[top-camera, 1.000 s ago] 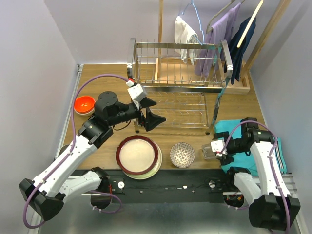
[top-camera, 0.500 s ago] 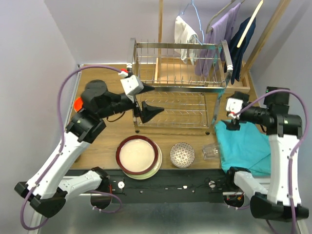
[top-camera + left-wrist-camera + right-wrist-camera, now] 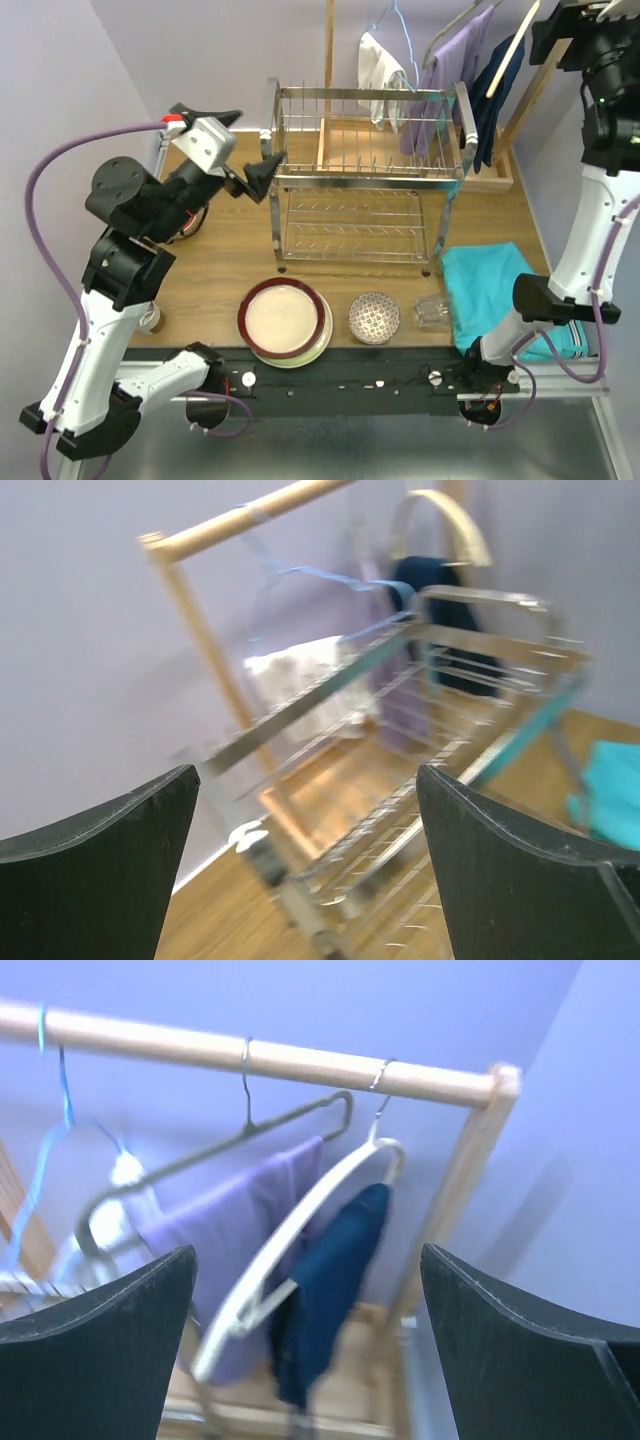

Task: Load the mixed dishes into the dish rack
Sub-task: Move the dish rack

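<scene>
The chrome dish rack (image 3: 365, 175) stands at the back of the table and shows blurred in the left wrist view (image 3: 400, 740). Along the front edge lie a dark-red-rimmed cream plate (image 3: 284, 318) stacked on a pale green plate (image 3: 322, 345), a small patterned bowl (image 3: 374, 317) and a clear glass (image 3: 431, 311). My left gripper (image 3: 260, 133) (image 3: 307, 770) hangs open and empty, high beside the rack's upper left corner. My right gripper (image 3: 307, 1250) is open and empty, raised far up at the top right, facing the hangers.
A wooden hanger stand (image 3: 520, 60) with purple (image 3: 230, 1210), navy (image 3: 335, 1280) and white garments rises behind the rack. A teal cloth (image 3: 500, 290) lies at the front right. Walls close in on the left and right.
Both arms have lifted away from the table. The left gripper rose from the rack's lower tier to its upper left corner; the right swung from near the glass to the top right.
</scene>
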Motion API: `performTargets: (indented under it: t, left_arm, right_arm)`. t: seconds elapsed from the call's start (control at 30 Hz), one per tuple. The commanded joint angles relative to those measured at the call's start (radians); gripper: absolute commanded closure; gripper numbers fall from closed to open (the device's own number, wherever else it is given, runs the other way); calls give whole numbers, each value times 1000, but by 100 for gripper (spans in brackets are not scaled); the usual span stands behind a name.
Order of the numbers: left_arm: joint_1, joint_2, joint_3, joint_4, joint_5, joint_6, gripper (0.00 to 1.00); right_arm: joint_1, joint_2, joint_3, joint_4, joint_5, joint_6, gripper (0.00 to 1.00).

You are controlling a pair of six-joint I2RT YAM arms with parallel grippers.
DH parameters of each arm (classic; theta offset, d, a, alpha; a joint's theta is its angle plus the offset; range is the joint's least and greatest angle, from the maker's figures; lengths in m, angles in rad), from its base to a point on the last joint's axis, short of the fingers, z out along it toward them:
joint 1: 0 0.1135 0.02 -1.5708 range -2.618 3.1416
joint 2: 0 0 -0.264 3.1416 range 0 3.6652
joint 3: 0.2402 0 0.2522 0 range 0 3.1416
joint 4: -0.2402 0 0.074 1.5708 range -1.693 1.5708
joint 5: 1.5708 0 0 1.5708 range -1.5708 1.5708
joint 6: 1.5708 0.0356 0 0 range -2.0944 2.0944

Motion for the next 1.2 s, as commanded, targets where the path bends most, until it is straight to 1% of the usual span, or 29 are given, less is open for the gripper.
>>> performTargets:
  t: [0.0, 0.03, 0.07, 0.1, 0.13, 0.17, 0.2, 0.23, 0.27, 0.3, 0.33, 0.37, 0.4, 0.43, 0.47, 0.5, 0.53, 0.6, 0.63, 0.67, 0.73, 0.8, 0.87, 0.9, 1.07, 1.1, 1.17]
  left_arm:
    - [91, -36, 21, -9, -298, 28, 1]
    - [126, -42, 17, -7, -322, 34, 1]
    - [143, -60, 14, -15, -341, 42, 1]
    - [163, -73, -2, -18, -342, 45, 1]
    - [177, -86, -12, -21, -335, 47, 1]
    - [208, -112, -20, -25, -321, 47, 1]
    - [223, -123, -32, -33, -295, 42, 1]
    - [238, -134, -37, -41, -286, 35, 1]
    - [275, -155, -43, -54, -280, 27, 1]
    - [289, -166, -58, -61, -276, 10, 1]
    - [303, -180, -68, -67, -275, 7, 1]
    - [315, -206, -75, -81, -272, 2, 1]
    - [332, -220, -91, -85, -270, -1, 1]
    - [340, -232, -95, -94, -249, -8, 1]
    - [343, -257, -101, -110, -240, -8, 1]
    - [352, -266, -112, -117, -230, -8, 1]
    - [355, -277, -115, -125, -218, -15, 1]
    - [367, -311, -134, -134, -203, -21, 1]
    - [384, -323, -141, -134, -192, -24, 1]
    - [392, -341, -149, -131, -184, -36, 1]
    - [413, -358, -178, -125, -172, -47, 1]
    - [424, -370, -200, -125, -128, -68, 1]
    - [449, -369, -207, -128, -96, -96, 1]
    - [453, -366, -209, -131, -48, -116, 1]
    - [495, -346, -223, -107, 55, -170, 1]
    - [505, -343, -223, -104, 66, -200, 1]
    - [510, -341, -224, -102, 82, -209, 1]
  right_arm:
    - [18, 40, 34, 82, -55, 443, 0]
    - [126, 37, -18, 99, -23, 465, 0]
    - [210, 49, -38, 90, 18, 430, 0]
    - [295, 49, -64, 76, 63, 381, 0]
    - [446, 37, -106, 82, 115, 316, 0]
    - [508, 26, -222, 94, 126, 280, 0]
    - [571, 14, -255, 101, 141, 242, 0]
    - [701, 14, -279, 75, 161, 190, 0]
    - [770, 11, -334, 59, 157, 171, 0]
    - [833, -17, -389, 56, 152, 134, 0]
    - [974, -38, -446, 65, 154, 79, 0]
    - [1031, -54, -495, 58, 142, 57, 0]
    - [1079, -66, -593, 40, 132, 45, 0]
    - [1152, -102, -641, 1, 117, 30, 1]
    - [1182, -124, -708, -17, 82, 25, 2]
    - [1203, -147, -809, -45, 70, 17, 2]
    - [1237, -165, -862, -104, 62, 16, 3]
    - [1253, -251, -962, -131, 43, 14, 4]
    - [1262, -282, -1061, -131, 49, 10, 4]
    - [1262, -341, -1097, -126, 56, -2, 3]
    - [1267, -383, -1178, -94, 143, -15, 1]
    - [1265, -411, -1201, -77, 241, -19, 0]
    - [1262, -413, -1198, -47, 282, -44, 0]
    - [1262, -407, -1195, -36, 307, -53, 0]
    - [1251, -403, -1192, 15, 339, -88, 0]
    - [1250, -406, -1198, 18, 344, -92, 0]
    - [1247, -420, -1204, 16, 350, -101, 0]
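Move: The dish rack's middle stands about 36 cm to the right hand's left, about level with it in reach and some 40 cm below. The red-rimmed plate lies roughly 57 cm left and 18 cm back from that hand, the patterned bowl 31 cm left and 18 cm back, both nearly 60 cm down. From the left hand, the rack's middle is 15 cm ahead, 22 cm right and 33 cm below. Right hand sweeps about 40 cm left and down, then drags the rack back; the left swings away. ##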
